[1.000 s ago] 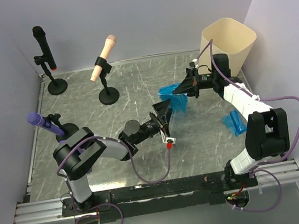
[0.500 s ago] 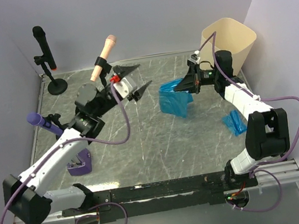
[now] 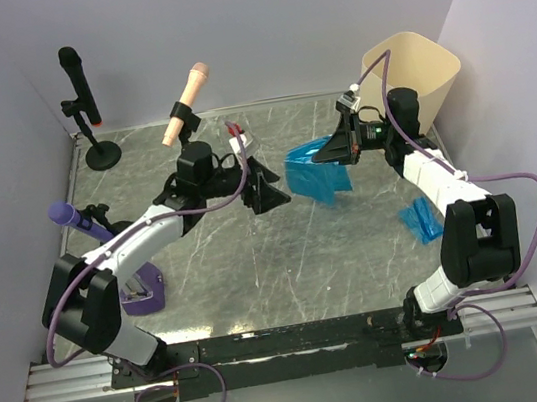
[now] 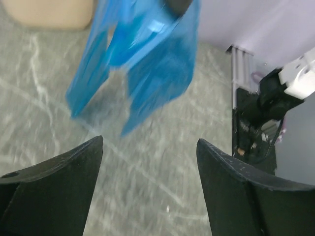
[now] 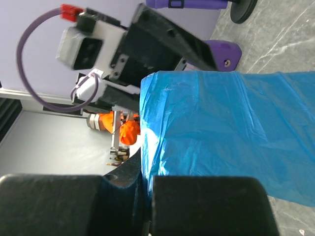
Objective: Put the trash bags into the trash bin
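My right gripper (image 3: 326, 156) is shut on the top edge of a blue trash bag (image 3: 314, 180), which hangs above the table's middle right. In the right wrist view the bag (image 5: 231, 132) fills much of the frame's right half with its edge pinched in the shut gripper (image 5: 146, 183). My left gripper (image 3: 271, 188) stands open just left of the bag with nothing between its fingers (image 4: 54, 191). In its own view the bag (image 4: 142, 54) hangs ahead. The cream trash bin (image 3: 413, 70) stands at the back right corner. A second blue trash bag (image 3: 420, 220) lies on the table by the right arm.
Three microphones on stands are on the left half: a black one (image 3: 78, 86) at the back, a peach one (image 3: 186, 98), and a purple one (image 3: 74, 216) on a black base (image 3: 143, 300). Walls close in on both sides and the back.
The left arm has turned its gripper far round near the hanging bag, and its jaws have spread wider. The right gripper has kept the bag lifted, almost still.
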{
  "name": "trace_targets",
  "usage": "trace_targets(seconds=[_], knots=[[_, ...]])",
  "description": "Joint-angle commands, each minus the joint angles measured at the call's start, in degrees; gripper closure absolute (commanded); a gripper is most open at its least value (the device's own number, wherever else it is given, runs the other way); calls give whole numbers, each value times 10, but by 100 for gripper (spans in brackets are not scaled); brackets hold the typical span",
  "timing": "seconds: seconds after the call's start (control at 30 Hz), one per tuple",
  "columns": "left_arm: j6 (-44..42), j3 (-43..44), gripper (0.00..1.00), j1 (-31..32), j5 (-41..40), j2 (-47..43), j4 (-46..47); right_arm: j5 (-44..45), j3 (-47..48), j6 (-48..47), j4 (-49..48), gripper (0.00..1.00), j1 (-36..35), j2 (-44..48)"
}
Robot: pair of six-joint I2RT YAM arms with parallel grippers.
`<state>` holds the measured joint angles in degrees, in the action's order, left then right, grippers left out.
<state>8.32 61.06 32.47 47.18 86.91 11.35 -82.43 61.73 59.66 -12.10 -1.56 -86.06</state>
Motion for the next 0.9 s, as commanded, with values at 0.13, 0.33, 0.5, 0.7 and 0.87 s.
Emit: trace_targets(seconds=[0.13,0.33,0.5,0.7,0.87], knots=[[60,50,31,59,48,43,119,-13,39,-17,-16,100,-2,7],[111,58,44,61,17,84,159,-12,57,-2,-29,100,-2,-6],[164,62,53,59,13,97,205,-13,40,5,-37,100,0,2],[205,52,29,61,30,91,233,-14,23,24,-65,100,-1,5],[215,63,61,66,70,104,240,-11,25,32,-80,100,1,-2]])
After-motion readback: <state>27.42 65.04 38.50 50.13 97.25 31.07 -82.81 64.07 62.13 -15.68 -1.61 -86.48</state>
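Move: The blue trash bag hangs from the right hand's shut fingers, its middle about 7 cm straight below them. From the left hand that same middle is some 9 cm to the right, 1 cm ahead and roughly level. The trash bin stands about 21 cm right and 15 cm ahead of the right hand, the second blue bag 20 cm right and 10 cm back on the table. The beige microphone stand is 16 cm left and 12 cm ahead of the left hand. The left hand's fingers come up against the left side of the hanging bag, seeming to take some of its film between them. It travels about 6 cm right, with a small dip back, and tilts its fingertips up some 10 degrees; the jaws narrow to half open, widen, then narrow again without shutting. The right hand keeps its pinch, rising slightly. ##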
